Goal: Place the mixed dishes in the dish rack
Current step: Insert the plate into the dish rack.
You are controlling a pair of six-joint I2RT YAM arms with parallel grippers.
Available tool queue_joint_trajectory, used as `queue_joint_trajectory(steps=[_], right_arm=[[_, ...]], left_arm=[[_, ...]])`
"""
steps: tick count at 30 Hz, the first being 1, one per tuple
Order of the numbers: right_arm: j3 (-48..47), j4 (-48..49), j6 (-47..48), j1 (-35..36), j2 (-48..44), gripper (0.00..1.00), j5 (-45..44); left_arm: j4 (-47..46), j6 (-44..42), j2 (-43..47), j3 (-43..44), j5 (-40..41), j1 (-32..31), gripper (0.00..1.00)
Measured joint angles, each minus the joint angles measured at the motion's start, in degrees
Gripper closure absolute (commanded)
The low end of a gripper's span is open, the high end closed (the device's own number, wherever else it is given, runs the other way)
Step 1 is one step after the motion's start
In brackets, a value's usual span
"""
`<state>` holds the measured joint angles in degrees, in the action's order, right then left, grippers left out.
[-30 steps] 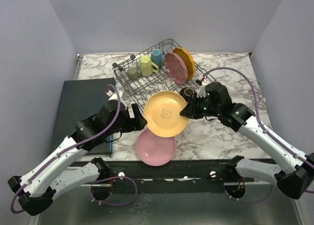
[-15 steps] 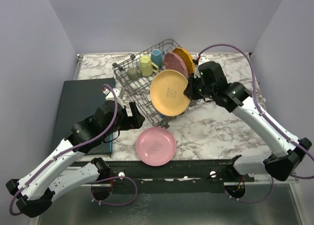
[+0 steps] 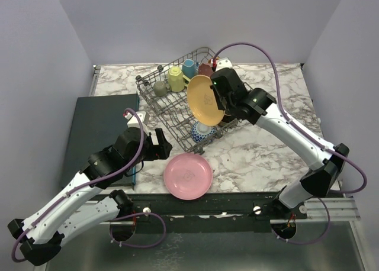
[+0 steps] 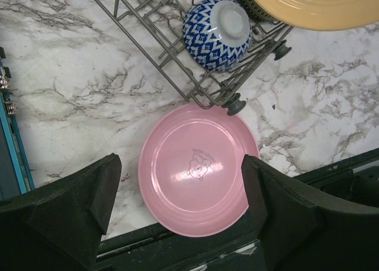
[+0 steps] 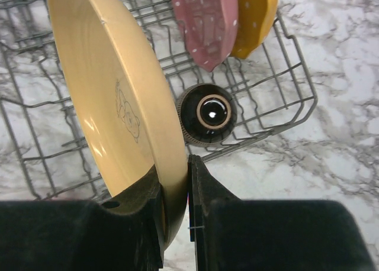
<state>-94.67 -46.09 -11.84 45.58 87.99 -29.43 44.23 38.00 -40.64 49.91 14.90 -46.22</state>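
Observation:
My right gripper [image 3: 218, 94] is shut on the rim of a peach plate [image 3: 204, 99], which it holds on edge over the dish rack [image 3: 159, 108]. In the right wrist view its jaws [image 5: 174, 182] pinch the peach plate [image 5: 112, 87] above the rack's wires [image 5: 284, 99], beside a dark brown bowl [image 5: 210, 114]. A pink dotted plate [image 5: 207, 22] and an orange plate [image 5: 257, 16] stand behind. A pink plate [image 3: 188, 176] lies flat on the table near the front edge. My left gripper [image 4: 180, 185] hangs open above the pink plate [image 4: 198, 167], not touching it.
A blue-patterned bowl [image 3: 201, 131] rests upside down at the rack's near corner. Olive [image 3: 160, 88], yellow [image 3: 175, 79] and blue [image 3: 189, 67] mugs sit in the rack's far side. A dark flat mat [image 3: 98, 129] lies to the left of the rack.
My right arm has carried the peach plate from above the table up and back over the rack, turning it on edge. My left arm has stayed almost still.

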Motion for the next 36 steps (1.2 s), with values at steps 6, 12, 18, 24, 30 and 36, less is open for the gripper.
queue_joint_trajectory(steps=[6,12,18,24,30,36], right_arm=[[-2.91,0.92,3.72,1.05,3.30,1.00,-6.27],[-4.96,4.07,8.13,2.32,5.90,1.00,-11.41],[-6.38,7.85,13.94,2.91,9.62,0.99,-14.93],[-7.37,13.51,20.44,3.08,13.11,0.99,-17.16],[-8.55,19.06,25.59,3.10,16.50,0.99,-18.51],[-12.07,21.35,28.63,3.04,20.46,1.00,-18.73]], left_arm=[[-1.05,-0.50,0.63,-0.11,0.70,0.00,0.10],[-1.33,-0.61,0.74,-0.24,1.05,0.00,0.10],[-1.38,-0.59,0.79,-0.44,1.07,0.00,0.10],[-1.42,-0.59,1.05,-0.68,1.22,0.00,0.10],[-1.44,-0.57,1.66,-0.70,1.44,0.00,0.10],[-1.49,-0.57,2.12,-0.76,1.73,0.00,0.10]])
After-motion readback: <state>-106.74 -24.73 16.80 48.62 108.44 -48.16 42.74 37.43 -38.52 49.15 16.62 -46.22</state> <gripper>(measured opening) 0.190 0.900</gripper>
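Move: Ahead of the right hand, which already holds the tan plate by its rim, the free slot lies about 14 cm forward, 7 cm to the left and 15 cm down. Beyond it the dotted pink plate stands some 17 cm ahead and 3 cm left; the black bowl is about 5 cm ahead and 3 cm right, the blue-white bowl 2 cm back and 6 cm left, both roughly 22 cm down. From the left hand the slot is about 29 cm ahead, 15 cm right and 9 cm down. Carrying the plate over the rack towards the slot beside the dotted pink plate, the right hand goes about 10 cm forward and, from partway on, some 5 cm left, staying high. Its left side rolls down by a good 20 degrees as the fingers tip up towards level by about 15; they keep their pinch on the rim. ##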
